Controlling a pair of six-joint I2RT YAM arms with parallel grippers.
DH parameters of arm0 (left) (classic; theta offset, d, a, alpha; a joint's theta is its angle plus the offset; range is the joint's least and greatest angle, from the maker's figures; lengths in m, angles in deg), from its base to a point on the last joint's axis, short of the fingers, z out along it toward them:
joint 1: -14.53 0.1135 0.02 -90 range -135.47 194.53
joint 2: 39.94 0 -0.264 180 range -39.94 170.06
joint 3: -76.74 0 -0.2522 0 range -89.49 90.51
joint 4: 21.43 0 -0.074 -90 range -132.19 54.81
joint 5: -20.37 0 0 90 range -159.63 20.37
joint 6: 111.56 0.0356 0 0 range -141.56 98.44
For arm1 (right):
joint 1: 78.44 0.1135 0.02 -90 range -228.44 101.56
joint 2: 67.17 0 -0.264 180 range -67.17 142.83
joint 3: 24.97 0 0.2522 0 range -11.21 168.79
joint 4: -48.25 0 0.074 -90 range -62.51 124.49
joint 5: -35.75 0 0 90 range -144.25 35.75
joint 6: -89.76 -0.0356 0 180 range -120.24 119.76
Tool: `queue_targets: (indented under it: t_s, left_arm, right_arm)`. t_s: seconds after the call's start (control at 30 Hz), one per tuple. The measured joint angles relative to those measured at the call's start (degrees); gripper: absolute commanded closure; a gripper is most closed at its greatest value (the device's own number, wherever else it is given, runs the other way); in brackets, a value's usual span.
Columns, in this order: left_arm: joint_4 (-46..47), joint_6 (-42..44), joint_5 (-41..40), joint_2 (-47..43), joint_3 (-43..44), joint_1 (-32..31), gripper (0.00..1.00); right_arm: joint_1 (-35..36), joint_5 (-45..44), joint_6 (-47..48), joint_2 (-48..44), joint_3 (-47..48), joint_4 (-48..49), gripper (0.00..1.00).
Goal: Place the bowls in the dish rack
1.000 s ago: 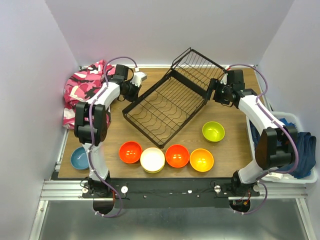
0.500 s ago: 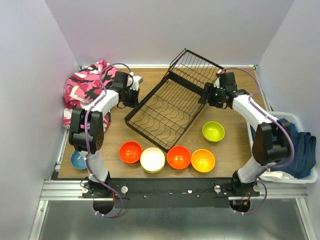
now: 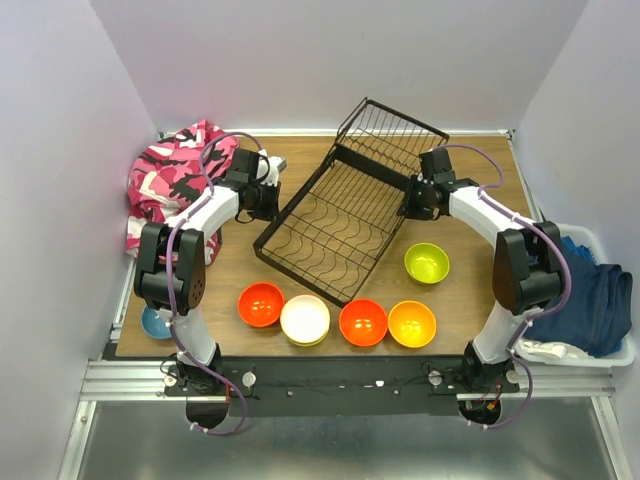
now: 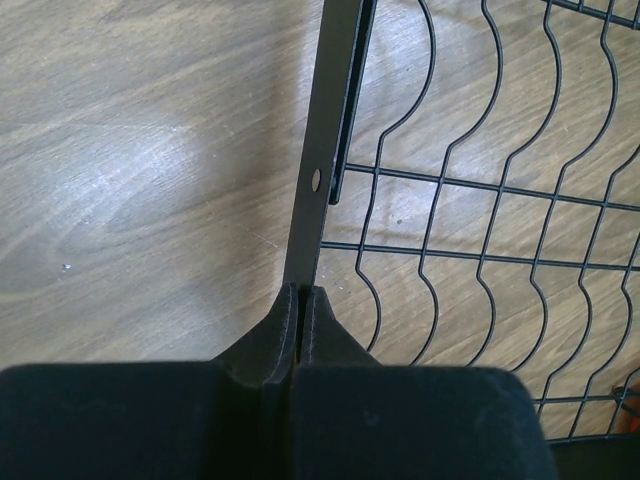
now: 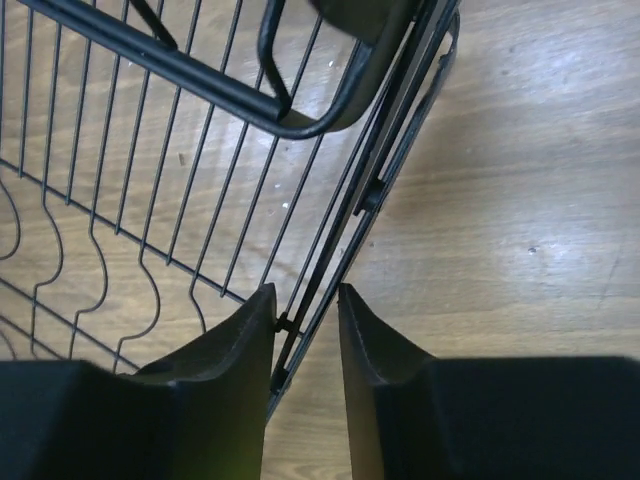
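The black wire dish rack [image 3: 335,225] lies diagonally mid-table, its hinged flap [image 3: 392,130] raised at the far end. My left gripper [image 3: 272,196] is shut on the rack's left rim [image 4: 325,150], fingertips pinched together in the left wrist view [image 4: 302,292]. My right gripper [image 3: 408,200] straddles the rack's right side rail [image 5: 370,190]; its jaws stand apart, the left finger [image 5: 250,320] touching the wire. Along the front sit a red bowl [image 3: 261,303], a cream bowl [image 3: 305,319], an orange-red bowl [image 3: 363,322] and an orange bowl [image 3: 412,323]. A lime green bowl [image 3: 427,262] sits right of the rack. A blue bowl [image 3: 155,322] is half hidden behind the left arm.
A pink camouflage cloth [image 3: 168,180] is heaped at the back left. A white basket of blue cloth [image 3: 592,300] stands off the table's right edge. Walls close in the back and both sides. The rack's near corner is close to the cream and orange-red bowls.
The rack has slid and turned toward the front right. My right gripper has come onto its right rail and its jaws have narrowed. The orange-red and orange bowls have shifted slightly right.
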Motion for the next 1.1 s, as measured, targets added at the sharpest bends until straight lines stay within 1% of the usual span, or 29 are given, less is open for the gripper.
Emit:
queue_targets:
  t_s: [0.03, 0.13, 0.33, 0.67, 0.9, 1.1]
  left_arm:
    - [0.0, -0.3, 0.0, 0.0, 0.0, 0.0, 1.00]
    - [-0.2, -1.0, 0.0, 0.0, 0.0, -0.1, 1.00]
    - [-0.7, -2.4, 0.7, 0.0, 0.0, -0.8, 1.00]
    - [-2.6, -1.1, 5.0, 0.0, 0.0, -1.4, 1.00]
    - [-3.1, 0.1, 5.1, -0.3, -0.3, -5.1, 1.00]
    - [-3.5, 0.6, 3.7, -0.8, -0.5, -8.7, 1.00]
  right_arm:
    - [0.0, -0.3, -0.5, 0.3, 0.3, 0.0, 0.79]
    - [0.3, -2.7, -1.1, 0.9, 1.4, -0.3, 0.91]
    - [0.4, -5.8, -0.7, 2.5, 3.7, 0.2, 0.99]
    - [1.0, -8.3, 5.6, 3.7, 5.1, 1.6, 0.99]
    - [0.8, -10.9, 12.1, 3.8, 4.9, 3.3, 0.99]
    - [0.5, -12.5, 17.9, 4.3, 4.9, 4.5, 0.99]
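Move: The left hand already pinches the dish rack's left rail; the rack bed's middle lies some 15 cm to its right and 2 cm nearer the base, with the white bowl about 25 cm back and 7 cm right. The right hand's half-open fingers straddle the right rail, which is practically at the fingertips. From that hand the green bowl sits 12 cm back and 6 cm right, the orange bowl 26 cm back and 9 cm left, both slightly lower. Forward first and then to the right as well, the right hand goes about 6 cm in all, shutting its fingers on the rack's right rail early on and rolling some 20 degrees, left side down. The left hand keeps its pinch on the left rail and, slowly at first then faster, draws it about 8 cm right and back, turning slightly clockwise. ##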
